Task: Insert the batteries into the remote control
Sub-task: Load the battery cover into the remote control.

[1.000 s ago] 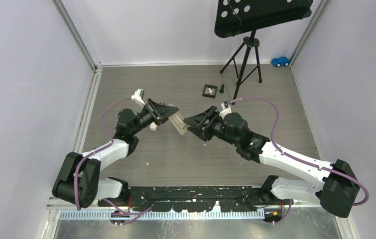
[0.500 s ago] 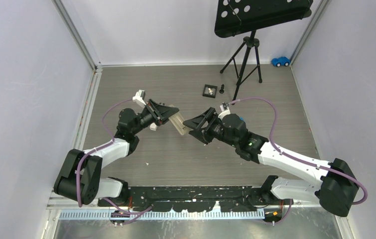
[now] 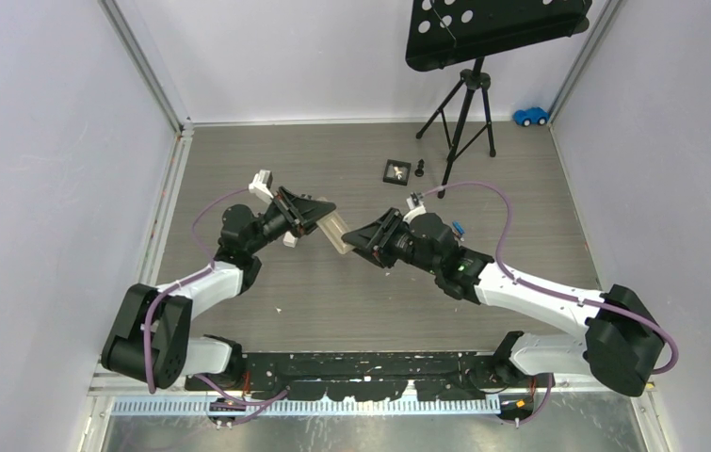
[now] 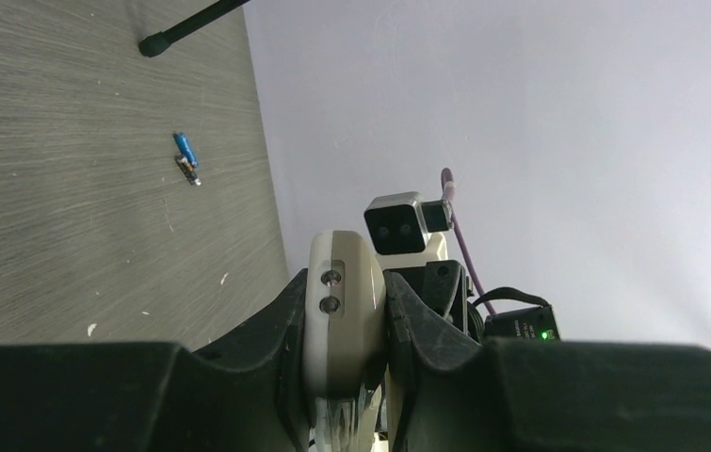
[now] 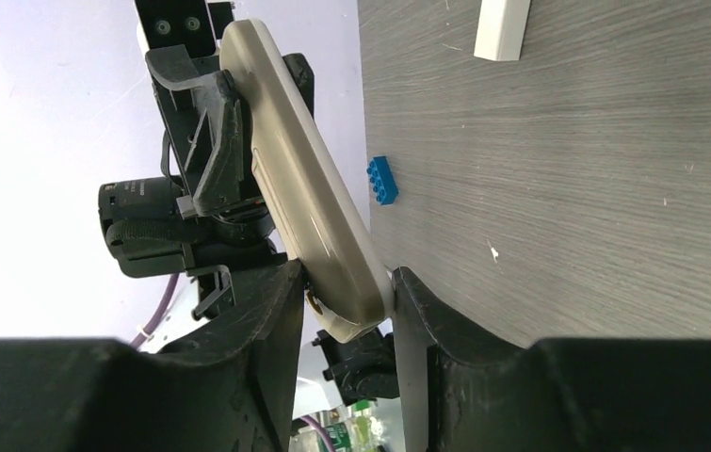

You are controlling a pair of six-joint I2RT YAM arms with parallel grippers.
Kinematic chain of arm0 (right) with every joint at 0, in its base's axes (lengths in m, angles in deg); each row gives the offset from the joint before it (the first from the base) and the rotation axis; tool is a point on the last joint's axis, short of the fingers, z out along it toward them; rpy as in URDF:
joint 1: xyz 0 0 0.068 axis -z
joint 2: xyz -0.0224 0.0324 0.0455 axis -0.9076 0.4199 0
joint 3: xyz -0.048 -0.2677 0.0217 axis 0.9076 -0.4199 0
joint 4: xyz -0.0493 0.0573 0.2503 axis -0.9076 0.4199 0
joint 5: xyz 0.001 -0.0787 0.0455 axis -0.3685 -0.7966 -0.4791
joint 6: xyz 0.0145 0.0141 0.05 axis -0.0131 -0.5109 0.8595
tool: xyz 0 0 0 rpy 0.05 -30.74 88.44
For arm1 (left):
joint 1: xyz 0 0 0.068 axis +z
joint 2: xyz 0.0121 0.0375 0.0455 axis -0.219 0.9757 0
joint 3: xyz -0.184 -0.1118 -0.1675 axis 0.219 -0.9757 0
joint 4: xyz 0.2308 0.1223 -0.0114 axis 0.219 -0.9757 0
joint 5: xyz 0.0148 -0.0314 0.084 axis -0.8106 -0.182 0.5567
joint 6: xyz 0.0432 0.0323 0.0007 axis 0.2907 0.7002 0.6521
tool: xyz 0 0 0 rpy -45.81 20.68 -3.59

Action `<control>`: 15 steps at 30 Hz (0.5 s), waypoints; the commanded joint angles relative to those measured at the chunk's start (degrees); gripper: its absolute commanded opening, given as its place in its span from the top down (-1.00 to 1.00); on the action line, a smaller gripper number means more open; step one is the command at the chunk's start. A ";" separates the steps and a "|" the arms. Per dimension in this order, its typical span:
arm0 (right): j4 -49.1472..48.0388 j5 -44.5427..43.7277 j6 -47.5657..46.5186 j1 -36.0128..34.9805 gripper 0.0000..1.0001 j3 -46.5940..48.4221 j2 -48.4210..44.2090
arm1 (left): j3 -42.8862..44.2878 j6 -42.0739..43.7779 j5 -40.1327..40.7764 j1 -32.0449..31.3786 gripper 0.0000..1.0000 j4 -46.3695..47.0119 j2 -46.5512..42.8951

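The remote control, a cream slab, is held in the air over the middle of the table. My left gripper is shut on its left end, and the left wrist view shows the remote control pinched between both fingers. My right gripper has the other end of the remote control between its jaws, with both fingers against it. A blue battery lies on the table behind the right arm. In the left wrist view that battery has a small dark piece right beside it.
A black tripod carrying a black perforated plate stands at the back right, with a blue toy car in the far corner. A small black square tray lies behind the grippers. A white strip and a blue toy brick lie below the left arm.
My right gripper has moved left to the remote control and closed round its free end. The left gripper has kept its hold, shifting only slightly.
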 commanded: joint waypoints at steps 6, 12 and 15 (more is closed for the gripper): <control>-3.15 2.86 -12.54 1.49 -0.30 1.38 -3.13 | 4.44 1.64 -6.31 0.22 1.00 -0.43 -4.07; -4.22 16.59 -25.39 5.03 -0.49 2.31 -8.59 | 7.53 5.04 -16.12 0.38 1.00 0.34 -3.17; -5.86 22.71 -27.79 5.66 -0.47 3.35 -8.21 | 8.61 1.54 -21.36 0.38 1.00 7.11 -1.91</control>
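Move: The remote is held between both hands: its middle lies about 3 cm ahead of the right fingertips, 2 cm left and 1 cm above. From the left fingertips, which grip its far end, it is some 4 cm back, level sideways, 1 cm below. From the right hand, the white box lies about 10 cm ahead, 11 cm left, and the black tray some 22 cm ahead, 12 cm right, both roughly 19 cm below. Right fingers open off the remote's near end, rising about 4 cm; the left hand lifts the remote alike. ##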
